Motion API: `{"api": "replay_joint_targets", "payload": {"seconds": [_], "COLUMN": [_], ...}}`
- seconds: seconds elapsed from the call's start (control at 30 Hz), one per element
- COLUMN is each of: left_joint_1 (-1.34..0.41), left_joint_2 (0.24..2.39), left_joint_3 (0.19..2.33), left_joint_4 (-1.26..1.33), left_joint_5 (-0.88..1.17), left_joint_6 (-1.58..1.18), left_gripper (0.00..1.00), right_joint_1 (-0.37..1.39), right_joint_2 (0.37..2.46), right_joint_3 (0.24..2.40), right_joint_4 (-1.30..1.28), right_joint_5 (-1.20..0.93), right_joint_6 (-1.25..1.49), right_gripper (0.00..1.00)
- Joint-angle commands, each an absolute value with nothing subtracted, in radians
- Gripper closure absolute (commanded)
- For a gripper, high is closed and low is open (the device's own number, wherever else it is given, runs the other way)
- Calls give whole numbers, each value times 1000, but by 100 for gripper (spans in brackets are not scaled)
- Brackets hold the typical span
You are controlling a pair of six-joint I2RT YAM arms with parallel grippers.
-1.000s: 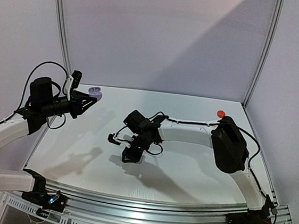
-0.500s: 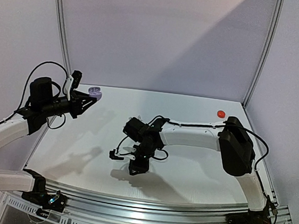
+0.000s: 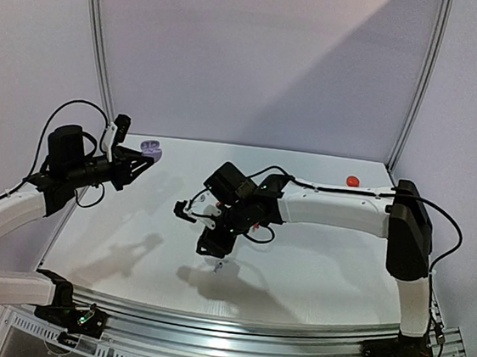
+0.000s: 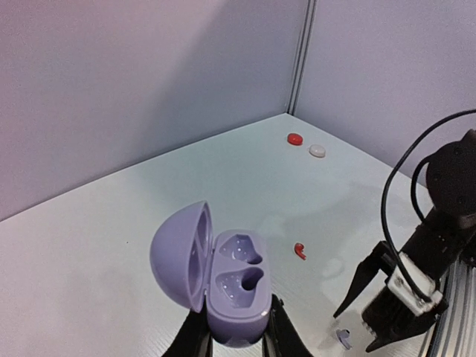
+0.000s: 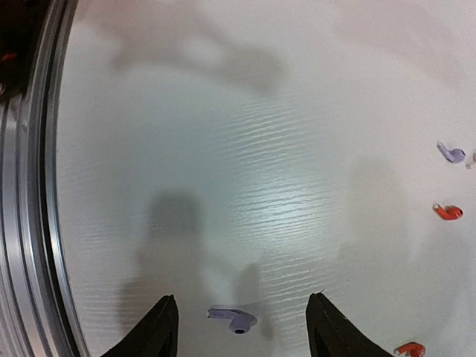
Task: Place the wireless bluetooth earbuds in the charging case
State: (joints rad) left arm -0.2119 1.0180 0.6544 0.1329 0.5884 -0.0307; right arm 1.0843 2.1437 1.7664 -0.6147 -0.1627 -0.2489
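Note:
An open lilac charging case [image 4: 232,288] sits between my left gripper's [image 4: 236,329] fingers, held above the table's far left corner, and both its wells are empty. The case also shows in the top view [image 3: 151,146] at the left gripper [image 3: 142,158]. My right gripper [image 5: 242,335] hangs open over the table near its front middle. A lilac earbud [image 5: 234,318] lies flat between its spread fingertips, touching neither. From above the same earbud [image 3: 218,267] lies just below the right gripper [image 3: 212,245]. The left wrist view shows it too [image 4: 343,338].
Another lilac earbud [image 5: 450,153] and two red earbuds [image 5: 447,212] [image 5: 410,349] lie farther back, behind the right gripper. A closed red case [image 4: 295,138] and a white case [image 4: 317,151] sit at the far right corner. The metal front rail [image 5: 30,186] runs close by.
My right gripper has opened wider and swung back up from the front edge, and the lilac earbud now shows on the table below it. The left arm has stayed still with the case.

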Motion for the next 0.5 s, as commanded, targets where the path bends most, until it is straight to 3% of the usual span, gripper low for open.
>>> {"api": "replay_joint_targets", "payload": {"seconds": [0.0, 0.17, 0.23, 0.27, 0.37, 0.47], "left_joint_1": [-196, -196, -196, -196, -198, -198], "left_joint_2": [995, 990, 982, 976, 959, 958], "left_joint_3": [631, 618, 614, 611, 601, 589], "left_joint_4": [167, 204, 210, 210, 210, 221], "left_joint_5": [581, 599, 607, 612, 612, 614], "left_joint_6": [-51, -64, -66, -64, -61, -76], "left_gripper": [100, 100, 100, 100, 100, 100], "right_joint_1": [1073, 1050, 1022, 1007, 974, 965], "right_joint_2": [2064, 1976, 1919, 1885, 1806, 1787], "right_joint_3": [1729, 1629, 1540, 1471, 1321, 1337], "right_joint_4": [-568, -524, -415, -324, -165, -229], "right_joint_5": [110, 305, 273, 229, 228, 277], "right_joint_6": [134, 386, 523, 550, 703, 767], "right_gripper": [38, 33, 5, 2, 1, 1]}}
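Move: The purple earbud just set down lies under the open right hand, about 9 cm below, 2 cm back and 2 cm to its right. On the same table level, the lone red earbud is about 13 cm ahead and 12 cm right of this hand, the other red one about 19 cm ahead and 2 cm left, the second purple one about 21 cm ahead and 8 cm left. From the left hand, the set-down earbud is roughly 11 cm back, 20 cm right and 24 cm down. Forward and slightly up at first, then swinging to the right, the empty right hand leaves the set-down purple earbud and heads towards the lone red one, ending about 10 cm farther right, 8 cm farther forward and 3 cm higher. On the way the wrist turns clockwise some 55 degrees and the half-open fingers spread fully, touching nothing. ##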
